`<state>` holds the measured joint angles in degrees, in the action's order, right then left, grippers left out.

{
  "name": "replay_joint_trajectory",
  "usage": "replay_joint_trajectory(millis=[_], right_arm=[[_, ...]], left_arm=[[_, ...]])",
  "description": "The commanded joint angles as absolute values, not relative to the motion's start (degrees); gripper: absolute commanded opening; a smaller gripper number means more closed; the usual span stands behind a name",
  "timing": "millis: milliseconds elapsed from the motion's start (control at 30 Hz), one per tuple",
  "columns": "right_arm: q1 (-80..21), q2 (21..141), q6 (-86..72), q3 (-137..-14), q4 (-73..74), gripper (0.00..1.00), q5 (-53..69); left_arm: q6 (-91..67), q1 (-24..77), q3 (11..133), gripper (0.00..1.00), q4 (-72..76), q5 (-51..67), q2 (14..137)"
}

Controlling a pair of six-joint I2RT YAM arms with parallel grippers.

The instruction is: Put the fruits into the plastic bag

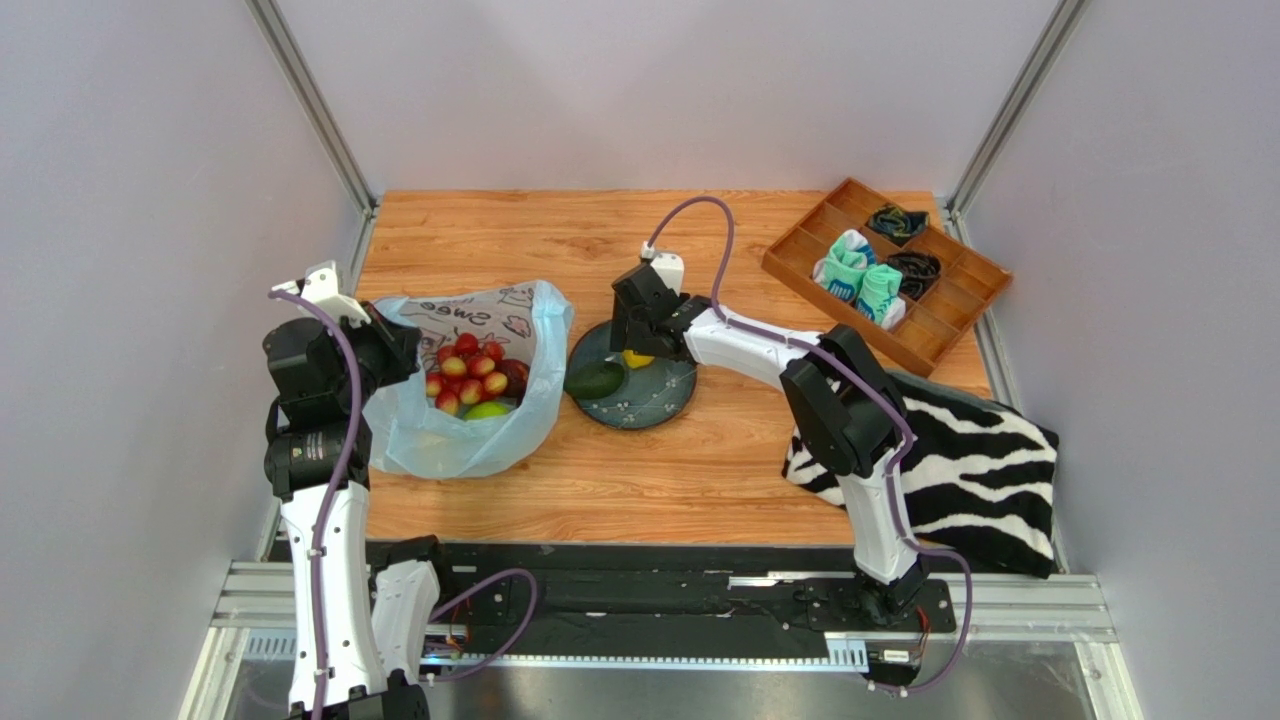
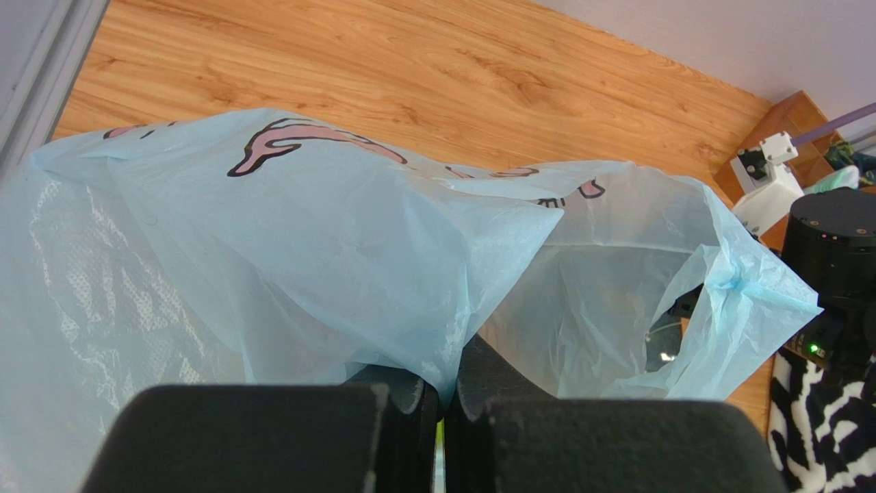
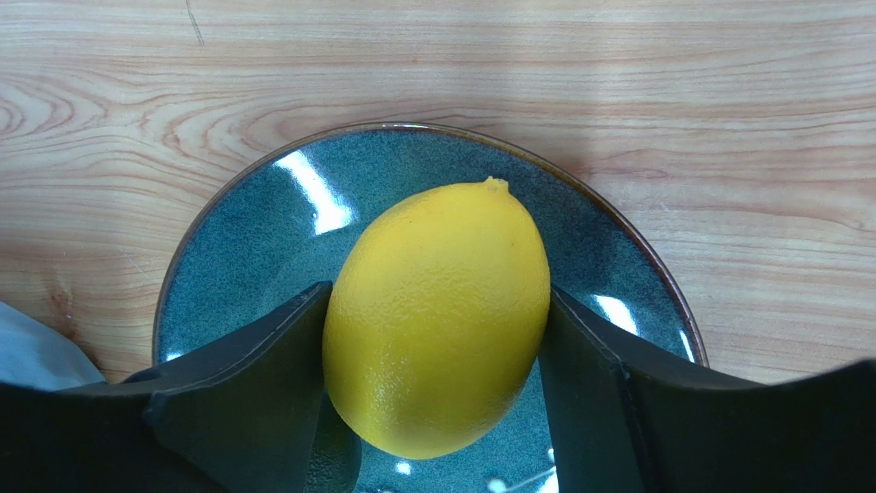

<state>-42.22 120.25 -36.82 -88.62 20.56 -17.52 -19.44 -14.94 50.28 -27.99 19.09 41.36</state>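
Note:
The yellow lemon (image 3: 437, 318) lies on the dark round plate (image 3: 247, 236), and my right gripper (image 3: 437, 298) is closing on it, one finger at each side. In the top view the lemon (image 1: 639, 360) shows just under the right gripper (image 1: 637, 345), with a dark green fruit (image 1: 595, 380) beside it on the plate (image 1: 669, 405). The pale blue plastic bag (image 1: 451, 443) lies open to the left, holding several small red fruits (image 1: 469, 372) and a green apple (image 1: 486, 410). My left gripper (image 2: 444, 385) is shut on the bag's rim (image 2: 308, 236), holding it up.
A wooden compartment tray (image 1: 962, 278) with rolled socks stands at the back right. A zebra-striped cloth (image 1: 977, 465) lies at the near right, partly under the right arm. Grey walls close in both sides.

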Motion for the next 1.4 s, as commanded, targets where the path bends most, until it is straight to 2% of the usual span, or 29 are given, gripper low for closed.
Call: replay_joint_trajectory(millis=[0,200,800,1033,1367], right_arm=[[-42.0,119.5,-37.9,-88.4,18.4,0.67,-18.1],[-42.0,117.3,-37.3,-87.6,17.8,0.6,-17.8],[-42.2,111.1,-36.3,-84.0,16.1,0.59,-16.5],[-44.8,103.9,-34.4,-82.5,15.0,0.59,-17.3],[-54.6,89.7,-25.8,-83.1,14.6,0.59,-27.0]], left_arm=[[-20.2,-15.3,49.8,0.0,-26.1,20.1,41.2],[-20.3,-15.4,49.8,0.0,-26.1,20.4,41.2],[-20.3,-15.4,49.8,0.0,-25.9,20.5,41.3],[-20.3,-15.4,49.8,0.0,-25.8,20.6,41.3],[-20.4,-15.5,49.7,0.0,-25.9,20.5,41.2]])
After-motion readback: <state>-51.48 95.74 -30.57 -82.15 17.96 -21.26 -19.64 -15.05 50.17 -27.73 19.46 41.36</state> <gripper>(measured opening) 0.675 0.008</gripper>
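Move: The lemon already sits between my right finger pads, low over the plate, its middle at the hand point. The avocado lies about 6 cm to the left and 5 cm back from there, and the plate's middle some 4 cm back, 1 cm left and 3 cm below. The open bag is about 23 cm left and 5 cm back, its middle a little higher. From my left hand, still pinching the bag's rim, the lemon is some 29 cm right, 13 cm ahead and 22 cm below. I tighten my right fingers the last little bit on the lemon, then raise it off the plate, slowly for the first few centimetres and then fast, about 16 cm up and some 6 cm back, starting to drift left towards the bag near the end. The wrist tips the fingers up by about 15 degrees and turns slightly counter-clockwise. My left hand stays put, holding the bag open. ##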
